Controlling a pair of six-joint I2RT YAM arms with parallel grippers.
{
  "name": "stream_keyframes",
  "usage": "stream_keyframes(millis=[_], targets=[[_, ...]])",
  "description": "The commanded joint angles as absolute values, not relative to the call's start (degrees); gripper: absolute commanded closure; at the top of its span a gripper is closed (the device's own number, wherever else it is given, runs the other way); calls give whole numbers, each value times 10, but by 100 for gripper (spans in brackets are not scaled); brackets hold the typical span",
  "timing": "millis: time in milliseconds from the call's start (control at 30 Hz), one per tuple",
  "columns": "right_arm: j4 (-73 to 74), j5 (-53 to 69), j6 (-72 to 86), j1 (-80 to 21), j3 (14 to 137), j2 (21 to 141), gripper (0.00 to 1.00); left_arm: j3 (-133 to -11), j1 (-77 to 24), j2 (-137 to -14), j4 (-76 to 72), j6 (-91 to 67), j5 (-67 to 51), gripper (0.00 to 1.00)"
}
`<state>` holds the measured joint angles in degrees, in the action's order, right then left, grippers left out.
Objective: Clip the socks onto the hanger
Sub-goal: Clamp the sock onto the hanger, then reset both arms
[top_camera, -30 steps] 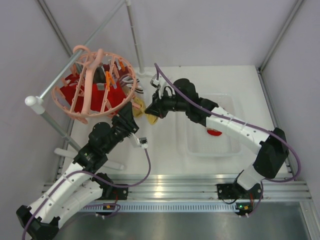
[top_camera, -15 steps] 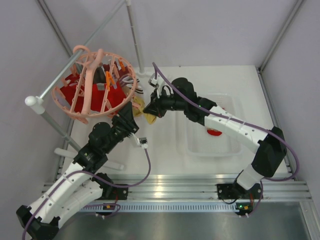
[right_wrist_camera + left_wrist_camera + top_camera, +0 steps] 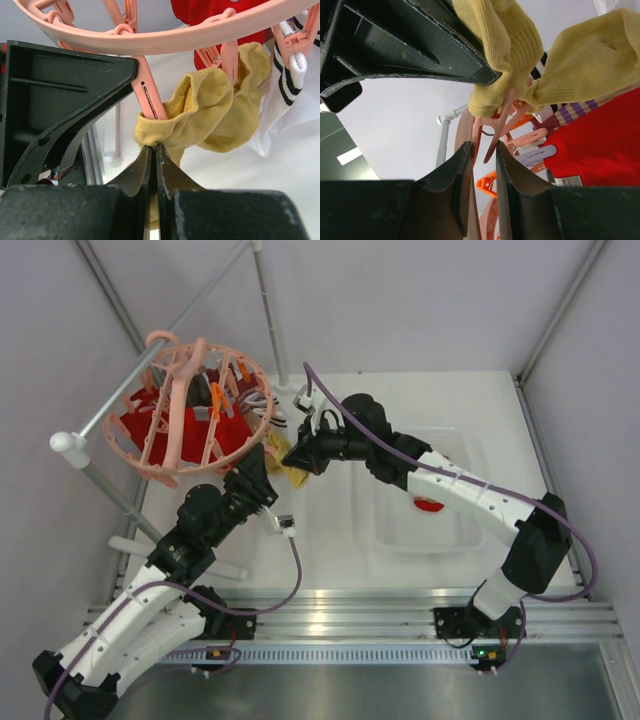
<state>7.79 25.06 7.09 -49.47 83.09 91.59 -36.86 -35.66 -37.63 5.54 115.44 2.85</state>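
Note:
The peach-pink hanger point(image 3: 200, 410) hangs at the upper left with red socks point(image 3: 150, 430) and a white striped sock point(image 3: 285, 100) clipped under it. My left gripper point(image 3: 482, 152) is shut on the handles of one pink clip point(image 3: 492, 135), squeezing it. My right gripper point(image 3: 154, 146) is shut on the cuff of a mustard yellow sock point(image 3: 200, 110) and holds that cuff at the clip's point(image 3: 150, 97) tips, right beside the left gripper point(image 3: 60, 100). A second yellow sock point(image 3: 250, 80) hangs from a neighbouring clip. In the top view the two grippers meet at the ring's right edge point(image 3: 275, 460).
A clear plastic tray point(image 3: 455, 455) sits on the white table right of centre, with a red item point(image 3: 429, 505) in it under the right forearm. The grey rail point(image 3: 120, 400) carrying the hanger runs diagonally at the left, on a white stand point(image 3: 72, 445).
My right gripper has shifted left with the yellow sock, up to the hanger's rim and the clip that my left gripper holds. The left arm has stayed put.

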Motion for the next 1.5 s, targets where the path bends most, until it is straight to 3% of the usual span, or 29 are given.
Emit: stream_keyframes(millis=[0,133,333,700,867,1000,1033,1067,1300,1367,1467], targets=[[69,258,67,-505,863,917,100,-359,-357,-375,47,1213,8,78],[74,258,68,-494,856,912,100,-353,-357,-365,48,1212,7,55],[77,259,69,-476,850,904,100,-347,-357,-352,47,1207,4,42],[83,247,70,-427,833,887,100,-340,-357,-295,76,1146,-52,3],[83,244,70,-401,831,881,99,-344,-358,-250,130,1061,-117,2],[92,236,72,-374,832,870,67,-351,-358,-222,158,964,-162,2],[95,234,71,-363,832,867,50,-357,-358,-221,159,939,-168,2],[98,230,69,-357,830,861,43,-362,-357,-226,159,886,-173,2],[140,190,28,-309,786,761,15,-429,-358,-312,163,668,-244,2],[152,187,16,-288,754,731,2,-463,-359,-358,163,588,-270,2],[176,186,4,-256,709,673,0,-509,-365,-422,163,494,-284,2]])
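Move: The left fingers are still closed on the handles of a pink clip. The cuff of the yellow sock lies about 4 cm to their right, 1 cm ahead and 2 cm lower. The right fingers pinch this sock just beside the clip's jaws, which sit some 2 cm to the right hand's left, level fore and aft, and 1 cm higher. An already hanging yellow sock is about 4 cm ahead of the right hand and 3 cm left, the striped sock roughly 9 cm ahead and 4 cm left. Backing off, the left hand opens wide and comes free of the clip's handles, retreating about 6 cm, then swings right with a strong roll and downward tip. The right hand goes forward and right with its fingers still shut on the sock, then opens, lets go and sweeps right, away from the hanger, ending about 18 cm to the right, a little higher and turned some 25 degrees clockwise. ##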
